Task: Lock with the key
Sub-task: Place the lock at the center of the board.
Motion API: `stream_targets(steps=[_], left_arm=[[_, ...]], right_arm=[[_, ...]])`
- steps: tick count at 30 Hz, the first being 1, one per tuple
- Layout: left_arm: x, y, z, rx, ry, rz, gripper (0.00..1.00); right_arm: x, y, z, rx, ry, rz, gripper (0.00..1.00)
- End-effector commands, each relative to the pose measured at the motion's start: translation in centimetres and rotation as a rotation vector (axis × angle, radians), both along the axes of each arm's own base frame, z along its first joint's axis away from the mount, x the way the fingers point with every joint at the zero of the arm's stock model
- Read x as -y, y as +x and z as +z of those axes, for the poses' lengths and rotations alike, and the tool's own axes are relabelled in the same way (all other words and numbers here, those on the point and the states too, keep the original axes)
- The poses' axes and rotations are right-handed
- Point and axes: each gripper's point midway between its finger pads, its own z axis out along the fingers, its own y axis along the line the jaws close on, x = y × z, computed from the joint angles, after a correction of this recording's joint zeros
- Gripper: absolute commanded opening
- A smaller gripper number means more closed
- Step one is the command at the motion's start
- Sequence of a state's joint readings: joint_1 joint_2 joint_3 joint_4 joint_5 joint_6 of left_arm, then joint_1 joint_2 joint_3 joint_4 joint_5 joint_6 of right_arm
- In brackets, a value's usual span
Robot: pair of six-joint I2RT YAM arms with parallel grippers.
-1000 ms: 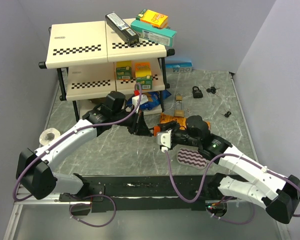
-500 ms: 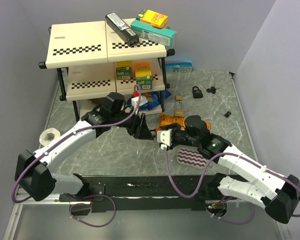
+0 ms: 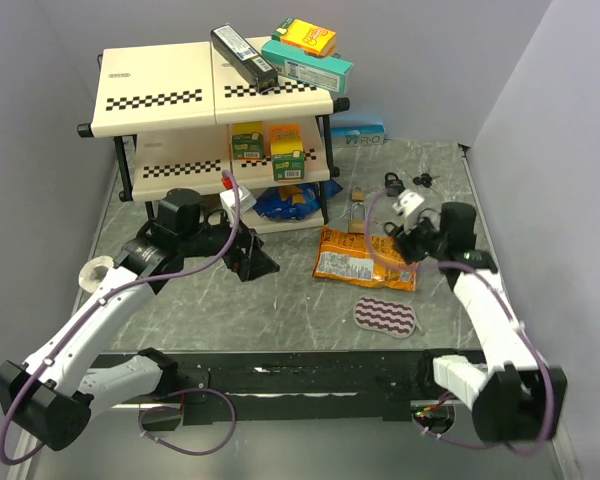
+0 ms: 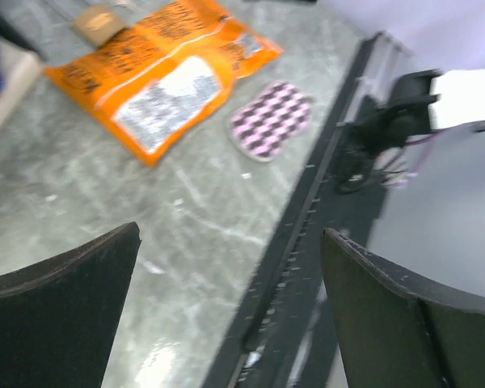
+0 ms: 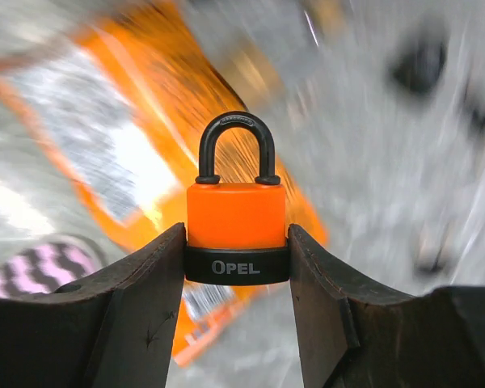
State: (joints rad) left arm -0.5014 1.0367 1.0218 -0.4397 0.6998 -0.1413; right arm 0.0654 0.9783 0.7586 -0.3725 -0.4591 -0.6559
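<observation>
An orange padlock (image 5: pixel 236 214) with a black base marked OPEL and a black shackle stands upright between my right gripper's (image 5: pixel 236 236) fingers, which are shut on its sides. In the top view the right gripper (image 3: pixel 398 243) hangs over the right end of the orange snack bag (image 3: pixel 365 258). My left gripper (image 3: pixel 252 262) is left of the bag, wide open (image 4: pixel 230 242) and holding nothing. No key shows in either gripper or in the padlock's visible face. Small dark keys (image 3: pixel 423 180) lie at the back right.
A three-level shelf (image 3: pixel 210 95) with boxes stands at the back left. A black padlock (image 3: pixel 393 183) and a brass padlock (image 3: pixel 358 212) lie behind the bag. A pink wavy pad (image 3: pixel 387 316) lies near the front rail (image 3: pixel 310 372). A tape roll (image 3: pixel 102 270) sits at the left.
My left gripper has opened and drawn back to the left, away from the padlock. The right arm has swung to the right and back with the padlock still in its grip.
</observation>
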Motion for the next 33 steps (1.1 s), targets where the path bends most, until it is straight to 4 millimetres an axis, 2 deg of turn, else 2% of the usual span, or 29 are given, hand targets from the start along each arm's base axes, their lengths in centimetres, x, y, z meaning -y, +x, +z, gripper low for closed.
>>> stream_targets(steps=[1, 2, 3, 5, 10, 12, 17, 22, 33], left_arm=[[-1.7, 2.1, -1.0, 0.078, 0.104, 0.077, 0.96], [-1.8, 2.2, -1.1, 0.078, 0.104, 0.082, 0.96], [-1.9, 2.2, -1.1, 0.079, 0.102, 0.09, 0.96], [-2.2, 2.5, -1.5, 0.057, 0.104, 0.134, 0.96], [-3.8, 5.0, -2.7, 0.032, 0.162, 0.31, 0.96], [-4.0, 5.2, -2.6, 0.044, 0.183, 0.312, 0.96], [-4.2, 5.2, -2.8, 0.044, 0.207, 0.308, 0.96], [-4.2, 5.0, -3.3, 0.026, 0.209, 0.299, 0.96], [-3.4, 5.5, -3.6, 0.004, 0.204, 0.279, 0.96]], right_arm=[[5.2, 3.6, -0.5, -0.152, 0.132, -0.287, 0.0], [6.9, 4.3, -0.7, -0.173, 0.15, -0.352, 0.0], [7.8, 5.1, -1.9, -0.218, 0.153, -0.401, 0.0], [9.3, 6.5, -1.5, -0.222, 0.178, -0.476, 0.0], [12.0, 9.8, -3.6, -0.269, 0.175, -0.587, 0.0], [12.8, 10.9, -4.5, -0.302, 0.187, -0.615, 0.0], [13.6, 12.6, -6.5, -0.358, 0.201, -0.664, 0.0], [14.0, 14.0, -7.1, -0.378, 0.209, -0.679, 0.0], [13.1, 15.0, -9.7, -0.468, 0.217, -0.703, 0.0]])
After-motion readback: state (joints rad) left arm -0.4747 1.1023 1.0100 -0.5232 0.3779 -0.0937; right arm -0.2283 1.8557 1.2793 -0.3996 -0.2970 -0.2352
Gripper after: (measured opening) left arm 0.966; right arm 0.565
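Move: The right hand, holding the orange padlock, is over the orange bag. The bare spot it heads for lies about 14 cm ahead, 13 cm to its right and 16 cm below. On the table, the black-headed keys are some 16 cm ahead and 23 cm right, the silver keys 19 cm ahead and straight in line, and the brass padlock 18 cm ahead and 4 cm left. From the left hand the spot is roughly 24 cm ahead, 37 cm right, 26 cm down. Swinging right and then curving forward and down, the right hand carries the orange padlock off the bag into the gap between the silver and the black-headed keys, about 13 cm right, 13 cm forward and 12 cm lower. Its wrist turns some 40 degrees clockwise and tips down, the fingers keeping their grip. The empty, open left hand eases down, forward and left. ##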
